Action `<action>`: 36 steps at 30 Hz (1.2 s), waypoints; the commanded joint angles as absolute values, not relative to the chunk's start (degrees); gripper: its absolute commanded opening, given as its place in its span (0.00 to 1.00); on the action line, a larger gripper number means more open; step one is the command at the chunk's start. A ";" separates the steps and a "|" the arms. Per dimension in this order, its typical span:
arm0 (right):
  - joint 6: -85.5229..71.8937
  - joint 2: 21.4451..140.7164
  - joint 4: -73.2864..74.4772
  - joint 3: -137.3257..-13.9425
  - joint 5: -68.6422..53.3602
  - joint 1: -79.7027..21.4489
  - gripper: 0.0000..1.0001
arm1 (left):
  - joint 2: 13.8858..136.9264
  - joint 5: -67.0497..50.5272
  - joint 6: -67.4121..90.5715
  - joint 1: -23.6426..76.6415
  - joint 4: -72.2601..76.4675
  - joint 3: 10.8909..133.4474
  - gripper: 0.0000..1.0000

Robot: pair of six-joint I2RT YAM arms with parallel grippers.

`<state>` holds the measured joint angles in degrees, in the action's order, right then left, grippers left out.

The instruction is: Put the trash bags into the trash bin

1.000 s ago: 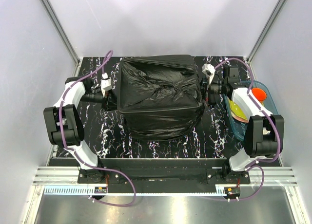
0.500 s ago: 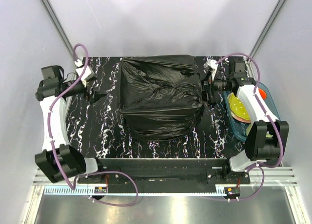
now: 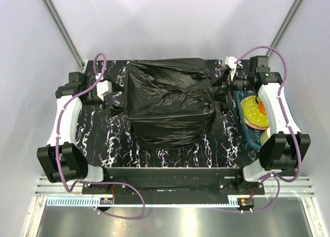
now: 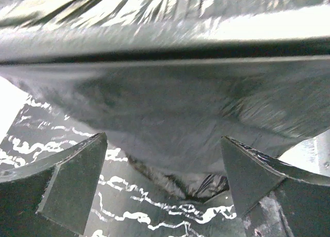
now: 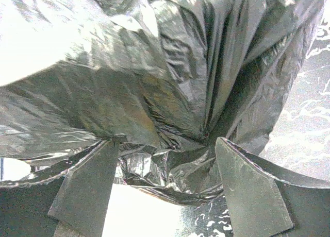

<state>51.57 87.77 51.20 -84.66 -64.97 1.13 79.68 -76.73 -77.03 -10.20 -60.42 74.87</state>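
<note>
A wrinkly, glossy black trash bag [image 3: 170, 105] stands as a boxy mound in the middle of the marble table. It drapes over the whole trash bin, which is hidden beneath it. My left gripper [image 3: 117, 104] is open just off the bag's left side; in the left wrist view the bag [image 4: 170, 103] fills the space ahead of the gripper [image 4: 162, 139] with nothing between the fingers. My right gripper [image 3: 220, 95] is open at the bag's right side. In the right wrist view crumpled film [image 5: 154, 67] lies loose between the spread fingers of the gripper [image 5: 166, 141].
A shallow blue tray [image 3: 250, 135] sits at the right table edge under my right arm, holding a yellow plate [image 3: 252, 111] and an orange item [image 3: 263, 107]. Black white-veined tabletop [image 3: 170, 154] shows around the bag. White walls close in on three sides.
Both grippers opened and let go of the bag's sides. The left arm swung out to the left and came part way back. The right arm drew slightly back and right.
</note>
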 commanded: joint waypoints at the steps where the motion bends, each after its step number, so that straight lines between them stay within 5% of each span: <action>1: 59.84 86.92 57.82 -89.11 -68.11 0.35 0.84 | 80.42 -89.19 -88.92 -8.26 -66.43 76.90 0.98; 6: 66.61 87.45 62.40 -90.96 -67.59 -3.33 0.83 | 83.57 -90.35 -95.35 -5.63 -74.17 79.19 0.92; 9: 71.35 88.15 64.59 -91.93 -67.59 -3.78 0.82 | 86.30 -90.44 -101.84 -4.75 -81.71 81.11 0.77; 16: 75.06 89.03 66.89 -92.46 -67.33 -4.83 0.79 | 87.98 -88.51 -109.08 -2.90 -88.51 82.79 0.31; 18: 75.23 89.30 66.88 -92.20 -67.50 -4.83 0.72 | 88.59 -88.24 -108.02 -2.99 -88.51 82.79 0.00; 21: 74.36 89.47 66.01 -90.54 -67.76 -4.83 0.51 | 89.03 -86.32 -107.66 -2.99 -88.68 80.87 0.00; 26: 71.81 88.60 61.10 -85.53 -67.33 -4.75 0.00 | 90.96 -83.94 -109.42 -4.04 -88.68 77.44 0.00; 36: 56.44 90.26 42.11 -75.24 -67.67 -4.48 0.00 | 97.91 -79.37 -109.43 -6.24 -88.51 76.20 0.00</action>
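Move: On either side of the trash bin, both open hands stand beside the black bag's overhanging skirt. The left hand's patch of bag is about 4 cm to its right, level with it; the bin's middle is some 18 cm right, 1 cm back and 14 cm below. The right hand's patch is about 3 cm left, 2 cm back and 1 cm above; the bin's middle is some 19 cm left, 4 cm back and 13 cm below, and the blue basin 20 cm right, 6 cm back, 24 cm below. Closing in from both sides, the left hand goes right about 4 cm, turning some 10 degrees clockwise, while the right hand moves back and left, rises slightly and tips its fingers up. Each shuts its fingers on the bag's hanging side, the left first, then keeps the pinch and pulls the bag down along the bin by 4 to 5 cm, the right hand tipping back down. ##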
